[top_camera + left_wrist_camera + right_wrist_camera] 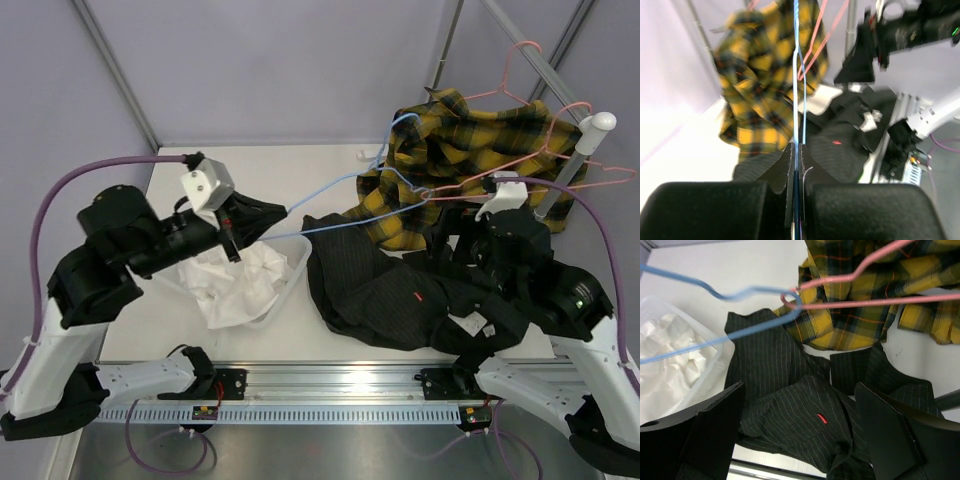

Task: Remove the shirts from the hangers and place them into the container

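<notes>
My left gripper point(283, 213) is shut on the wire of the light blue hanger point(345, 205), and the wire runs straight out from between the closed jaws point(796, 150). That hanger's far corner is linked with a pink hanger point(855, 285) beside the yellow-and-black plaid shirt point(455, 155), which hangs on pink hangers at the back right. The black pinstriped shirt point(385, 290) lies crumpled on the table. My right gripper point(800, 432) hovers open high above it with nothing between its fingers. The white shirt point(240, 285) lies bunched in the translucent container point(296, 262) at the front left.
A white pole with a round knob point(598, 127) stands at the far right and carries the pink hangers. Slanted metal frame bars run behind the table. The rail with both arm bases lies along the near edge.
</notes>
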### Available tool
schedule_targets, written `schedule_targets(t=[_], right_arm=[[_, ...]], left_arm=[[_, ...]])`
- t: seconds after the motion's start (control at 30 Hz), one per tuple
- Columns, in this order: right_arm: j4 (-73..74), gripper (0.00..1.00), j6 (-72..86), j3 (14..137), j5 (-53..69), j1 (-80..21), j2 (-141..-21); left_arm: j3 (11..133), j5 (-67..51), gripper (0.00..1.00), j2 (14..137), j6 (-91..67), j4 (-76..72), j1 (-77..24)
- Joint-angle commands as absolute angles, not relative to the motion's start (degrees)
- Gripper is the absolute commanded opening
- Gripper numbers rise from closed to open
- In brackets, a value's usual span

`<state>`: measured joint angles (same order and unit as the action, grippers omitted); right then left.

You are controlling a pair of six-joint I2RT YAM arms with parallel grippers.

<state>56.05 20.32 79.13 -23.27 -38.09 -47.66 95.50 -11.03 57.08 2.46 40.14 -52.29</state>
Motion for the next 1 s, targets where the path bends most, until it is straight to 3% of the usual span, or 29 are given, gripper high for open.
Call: schedule_targets(t=[0.0, 0.03, 0.07, 0.1, 0.13, 0.37, 0.57, 0.97], right_arm=[[55.2, 0.92, 23.0, 77.1, -25.2, -37.9, -48.5], [55.0, 0.86, 23.3, 76.7, -24.9, -38.0, -48.2], [54.4, 0.73, 24.2, 75.2, -23.2, -38.1, -45.7], [52.3, 0.2, 24.5, 74.3, -22.2, -38.1, -43.6], [51.4, 0.0, 25.2, 73.5, -20.8, -38.0, -41.7], [53.2, 0.0, 30.3, 75.0, 2.4, -38.1, -33.8], [57.7, 0.0, 29.6, 75.2, 2.0, -38.1, -28.8], [60.2, 0.0, 29.3, 72.3, 0.4, -38.0, -25.8]], left_arm=[[97.7, -6.1, 0.0, 55.2, 4.5, 42.2, -52.6], [96.0, -6.0, 0.0, 54.1, 4.8, 39.6, -52.6], [94.3, -4.8, 0.0, 52.9, 5.5, 37.4, -52.6], [92.6, -4.0, 0.0, 50.6, 6.1, 35.3, -52.6], [91.3, -3.4, 0.0, 50.3, 6.8, 33.3, -52.6], [99.7, 2.4, 0.0, 64.1, 11.4, 30.9, -52.6], [101.4, -3.7, 0.0, 73.2, 14.1, 22.2, -52.6], [126.1, -18.0, 0.0, 95.4, 13.4, 23.8, -52.4]])
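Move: The left gripper already holds the blue hanger by one end. The rack rail it is bound for lies about 20 cm ahead, 40 cm to the right and 10 cm higher. From that gripper the plaid shirt is some 17 cm ahead, 30 cm right and 12 cm lower, the pink hanger roughly 10 cm ahead, 40 cm right, about level. From the open right gripper, the rail is about 14 cm ahead, 13 cm right and 23 cm up; the black shirt lies 4 cm ahead, 33 cm below. Bring the left gripper, still shut on the blue hanger, first a few centimetres left, then sweep it right and forward, ending about 15 cm right and 12 cm ahead of its start at much the same height, carrying the hook towards the rail. Meanwhile dip the right gripper briefly, shut it empty and draw it back some 11 cm, away from the rail, turning it counter-clockwise. ##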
